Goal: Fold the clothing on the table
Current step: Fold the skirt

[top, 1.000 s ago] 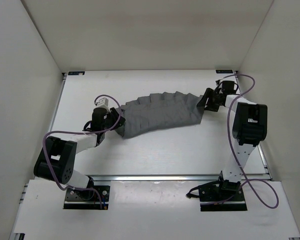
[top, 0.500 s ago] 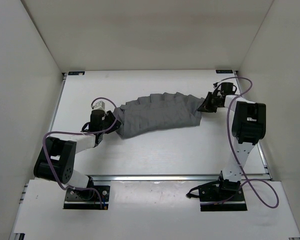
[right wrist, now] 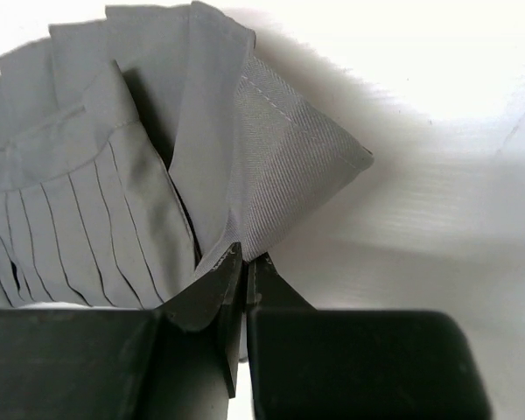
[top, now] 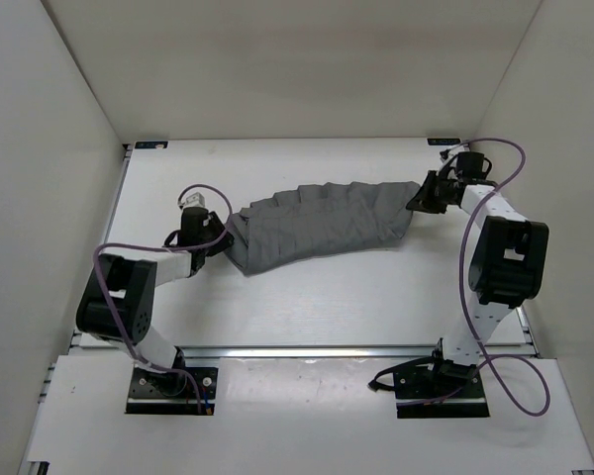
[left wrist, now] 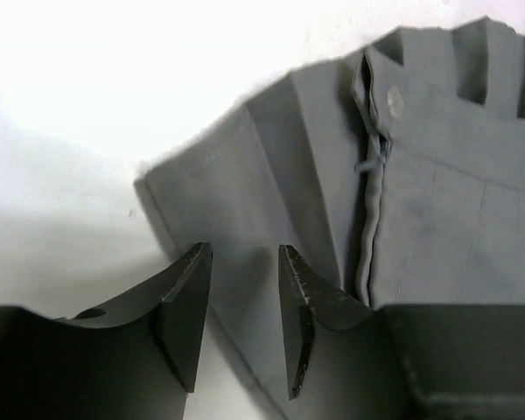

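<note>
The clothing (top: 317, 223) is a dark grey pleated garment lying in a curved band across the middle of the table (top: 307, 297). My right gripper (top: 423, 194) is at its right end, shut on a corner of the fabric (right wrist: 271, 188), which the black fingertips (right wrist: 212, 284) pinch. My left gripper (top: 221, 236) sits at the garment's left end. Its jaws stand apart over the left edge of the cloth (left wrist: 245, 175), with the gripper (left wrist: 245, 262) gripping nothing that I can see.
White walls enclose the table on three sides. A metal rail (top: 307, 349) runs along the near edge, ahead of both arm bases. Purple cables loop off each arm.
The right gripper closed on the garment's right corner and lifted it a little. The left gripper slid slightly back and left along the left end.
</note>
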Tool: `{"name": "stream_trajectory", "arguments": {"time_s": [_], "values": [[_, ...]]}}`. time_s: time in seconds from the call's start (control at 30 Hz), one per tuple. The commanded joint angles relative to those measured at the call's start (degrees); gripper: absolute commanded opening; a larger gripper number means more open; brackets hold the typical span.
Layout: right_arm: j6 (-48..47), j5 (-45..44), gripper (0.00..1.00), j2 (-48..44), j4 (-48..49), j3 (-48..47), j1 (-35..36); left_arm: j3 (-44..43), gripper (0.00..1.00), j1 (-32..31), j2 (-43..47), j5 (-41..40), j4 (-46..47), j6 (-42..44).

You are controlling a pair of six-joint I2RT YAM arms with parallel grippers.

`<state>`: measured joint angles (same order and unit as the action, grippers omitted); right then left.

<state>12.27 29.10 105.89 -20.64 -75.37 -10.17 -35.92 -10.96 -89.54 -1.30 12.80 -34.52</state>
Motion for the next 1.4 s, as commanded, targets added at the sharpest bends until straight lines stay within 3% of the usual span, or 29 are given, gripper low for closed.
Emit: {"name": "stream_trajectory", "arguments": {"time_s": [0.0, 0.27, 0.33, 0.4, 0.73, 0.9, 0.97, 1.2, 1.37], "values": [[-2.07, -1.76, 0.0, -1.91, -2.03, -1.53, -0.19, -3.01, 0.46, 1.46, -2.65, 0.5, -1.03, -0.63], [-2.43, -1.59, 0.0, -4.72, -5.19, -3.46, -3.97, -11.45, 0.28, -0.37, -9.25, 1.91, -8.23, -0.1], [-3.22, -1.5, 0.0, -4.81, -5.54, -4.51, -5.72, -11.8, 0.11, -1.25, -9.86, 2.97, -7.35, -0.54], [-2.96, -0.8, 0.01, -5.77, -5.99, -4.86, -6.78, -12.42, 0.02, -2.3, -10.22, 3.76, -7.52, -0.2], [-6.56, 3.14, 0.0, -8.42, -10.9, -10.31, -10.83, -16.54, 0.0, -11.09, -13.2, 6.66, -7.96, -3.01], [-7.62, 7.89, 0.01, -8.41, -15.13, -17.16, -3.11, -16.2, 0.0, -11.45, -14.44, 7.36, -6.74, -5.19], [-6.66, 9.12, 0.01, -8.76, -14.17, -18.23, 3.02, -15.41, 0.0, -10.58, -14.09, 8.07, -5.5, -5.47], [0.29, 6.49, 0.0, -7.89, -7.58, -15.08, 21.84, -13.3, 0.0, -9.52, -12.59, 8.77, -4.62, -5.47], [1.88, 4.65, 0.0, -5.79, -3.7, -11.21, 30.99, -12.33, 0.0, -8.55, -11.98, 9.3, -3.22, -6.26]]}}
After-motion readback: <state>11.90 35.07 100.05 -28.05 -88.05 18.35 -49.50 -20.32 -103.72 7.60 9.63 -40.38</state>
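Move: The left hand, open and low, has the skirt's left edge about 3 cm ahead, straight in line with it and some 2 cm below; the button lies roughly 8 cm ahead and 7 cm to its right. The right hand, already pinching the skirt's right end about 8 cm above the table, has that left edge some 46 cm to its left and 8 cm back, and the skirt's middle about 24 cm left and 4 cm back. Forward some 3 cm and slightly down, the left hand shuts on the skirt's left edge, then goes about 9 cm right with it and ends still pinching. The right hand, keeping its grip, first draws nearly 9 cm right, rises about 12 cm, then sweeps fast left over the skirt towards the held left edge, easing back late and turning about 30 degrees counter-clockwise. ##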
